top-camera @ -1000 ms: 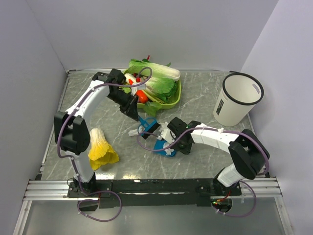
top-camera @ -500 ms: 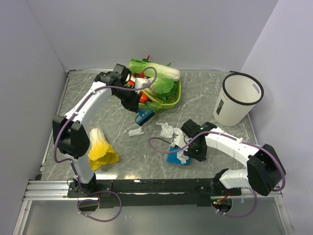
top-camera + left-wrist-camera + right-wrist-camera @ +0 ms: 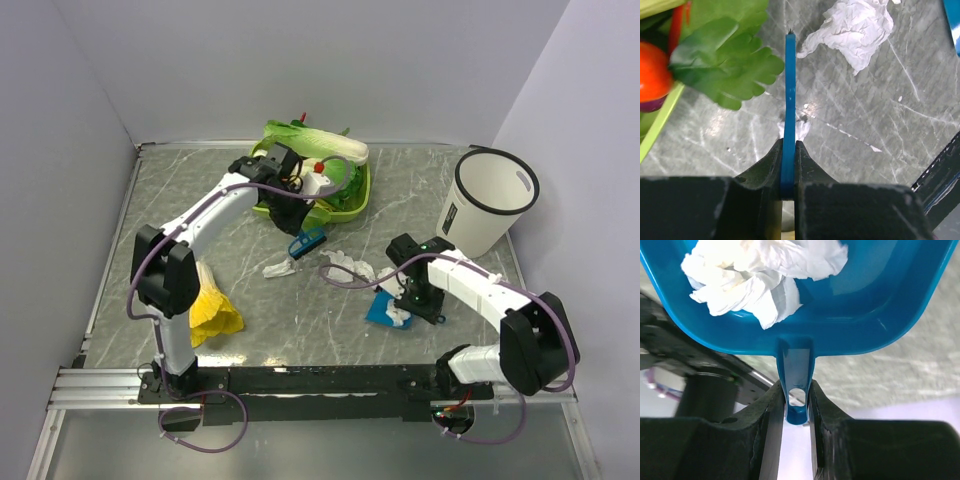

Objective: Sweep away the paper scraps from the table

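My left gripper (image 3: 302,222) (image 3: 788,147) is shut on a thin blue brush (image 3: 307,241) (image 3: 789,90), held edge-on just in front of the green tray. One crumpled white paper scrap (image 3: 852,30) lies on the table (image 3: 200,220) beyond the brush tip; in the top view scraps (image 3: 277,268) lie left of centre and at the middle (image 3: 350,265). My right gripper (image 3: 412,298) (image 3: 796,390) is shut on the handle of a blue dustpan (image 3: 383,309) (image 3: 850,315). The pan holds white paper wads (image 3: 760,275) and sits at the table's near right.
A green tray (image 3: 362,200) with cabbages and a tomato (image 3: 652,75) stands at the back centre, a leaf (image 3: 730,65) hanging over its edge. A white bin (image 3: 487,200) stands at the right. A yellow-and-white leafy vegetable (image 3: 210,305) lies by the left arm's base.
The right arm has carried the dustpan, with scraps in it, rightwards and nearer. The left arm has swung the brush right, toward the tray's front. A scrap now lies bare at the middle.
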Robot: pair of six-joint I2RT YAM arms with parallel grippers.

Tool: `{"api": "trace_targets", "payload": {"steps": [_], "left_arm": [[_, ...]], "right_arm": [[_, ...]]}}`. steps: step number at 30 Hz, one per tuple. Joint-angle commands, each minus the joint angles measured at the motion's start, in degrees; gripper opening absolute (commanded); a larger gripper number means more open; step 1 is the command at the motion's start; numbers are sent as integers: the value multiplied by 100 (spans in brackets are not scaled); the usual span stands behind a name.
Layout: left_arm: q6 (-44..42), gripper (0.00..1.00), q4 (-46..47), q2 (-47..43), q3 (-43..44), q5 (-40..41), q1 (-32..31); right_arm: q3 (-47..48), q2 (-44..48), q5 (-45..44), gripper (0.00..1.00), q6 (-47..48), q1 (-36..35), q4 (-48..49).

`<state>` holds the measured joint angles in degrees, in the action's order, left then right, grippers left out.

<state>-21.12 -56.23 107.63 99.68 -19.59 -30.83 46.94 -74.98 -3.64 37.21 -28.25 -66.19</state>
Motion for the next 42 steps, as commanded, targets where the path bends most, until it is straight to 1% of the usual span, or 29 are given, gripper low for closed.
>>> {"api": "trace_targets", "payload": {"steps": [1,5,8,14,19,23,25,28,31,36,37,38,42], "left_arm": [[257,1,209,152,210,17,-186],[372,1,331,372,254,87,-318],[556,1,446,556,306,70,-389],[952,1,569,829,350,-500,-415],[1154,1,595,1101,570,-888,-476],[1251,1,622,1198,781,-1178,-512],[1312,1,631,1207,790,-1074,-547],[1322,1,569,1137,807,-1011,-547],[1391,1,569,1032,711,-1064,-521],[1506,1,683,733,474,-1055,-459],[1515,1,692,637,465,-1133,-450],[1463,1,692,601,465,-1387,-433],[1445,1,657,574,544,-1547,-424]], "right_arm": [[34,-280,-909,0,164,179,18],[324,-657,-1121,0,94,241,387],[614,-1140,-1148,0,-3,241,536],[905,-1659,-1122,0,225,197,845],[1010,-1730,-1095,0,462,13,1038],[1107,-1879,-928,0,427,-198,1100],[1177,-1967,-814,0,314,-277,1179],[1169,-2108,-630,0,260,-391,1223],[949,-2047,-655,0,401,-558,1407],[808,-1845,-498,0,453,-638,1416],[791,-1775,-489,0,471,-699,1442],[773,-1748,-463,0,489,-760,1469],[895,-1836,-340,0,419,-972,1530]]}}
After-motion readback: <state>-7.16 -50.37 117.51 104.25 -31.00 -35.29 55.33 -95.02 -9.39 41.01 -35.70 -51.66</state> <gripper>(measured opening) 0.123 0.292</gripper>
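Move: The paper scraps I am after lie bunched about 13 cm to the right of my left hand, 4 cm back and 15 cm below it. A small scrap is 3 cm to that hand's left and 5 cm back, and the vegetable basket stands 14 cm ahead and 4 cm right. From my right hand the same bunch is some 20 cm left, 13 cm ahead and 6 cm below; the collected scraps sit in the dustpan about 10 cm to its left and 2 cm ahead. I carry the brush about 8 cm right while lowering it some 4 cm, tipping it roughly 15 degrees right and back so it comes over the bunched scraps, and ease up slightly at the end. My right hand, still gripping the dustpan, edges right, goes forward about 8 cm, then swings left, sinking and turning a little counter-clockwise, to bring the pan's lip to the scraps beside the brush. ##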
